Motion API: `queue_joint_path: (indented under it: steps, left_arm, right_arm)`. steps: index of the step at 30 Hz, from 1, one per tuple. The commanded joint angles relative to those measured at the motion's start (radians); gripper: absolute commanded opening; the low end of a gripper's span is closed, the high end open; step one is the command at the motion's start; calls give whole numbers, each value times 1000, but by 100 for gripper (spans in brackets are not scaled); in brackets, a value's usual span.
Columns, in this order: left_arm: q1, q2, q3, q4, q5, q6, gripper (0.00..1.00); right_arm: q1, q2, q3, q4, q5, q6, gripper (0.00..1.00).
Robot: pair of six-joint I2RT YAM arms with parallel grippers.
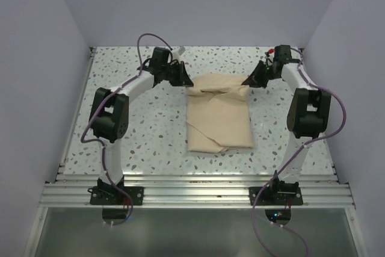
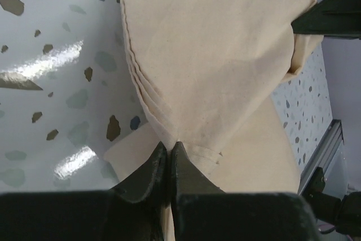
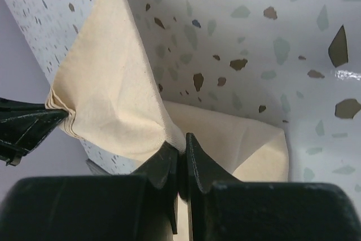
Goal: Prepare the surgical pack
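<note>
The surgical pack shows as a tan cloth sheet (image 1: 219, 118), folded into a bundle at the middle of the speckled table (image 1: 138, 136). My left gripper (image 1: 184, 80) is shut on the cloth's far left corner, and my right gripper (image 1: 248, 80) is shut on its far right corner. The stretch between them is lifted and slack. In the left wrist view several cloth layers (image 2: 214, 66) fan out from my shut left gripper (image 2: 170, 146), with the right gripper's tip (image 2: 327, 18) at the far corner. In the right wrist view the cloth (image 3: 107, 94) runs from my right gripper (image 3: 181, 142) to the left gripper (image 3: 28, 125).
Pale walls (image 1: 42, 58) close in the table on the left, right and back. An aluminium rail (image 1: 192, 192) runs along the near edge, with both arm bases bolted to it. Cables loop off each arm.
</note>
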Motion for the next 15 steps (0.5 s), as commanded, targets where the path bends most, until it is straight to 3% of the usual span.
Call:
queue_joint_path:
  steps: [1, 15]
  left_arm:
    - [-20, -140, -74, -74, 32, 86, 0]
    - [-155, -365, -306, -171, 8, 134, 0]
  right_arm:
    - [-2, -115, -6, -136, 21, -107, 0]
    - [3, -302, -262, -181, 18, -124, 0]
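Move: Both hands hold the far corners of the raised flap, to be laid over the folded wrap. The folded wrap's middle is about 13 cm back and 13 cm to the right of the left hand, some 9 cm below. From the right hand it is about 13 cm back, 12 cm to the left and 7 cm below. The wrap's near edge lies some 12 cm nearer the bases than that middle. Still pinching the raised flap, both hands draw back across the folded wrap, left about 12 cm, right 9. ##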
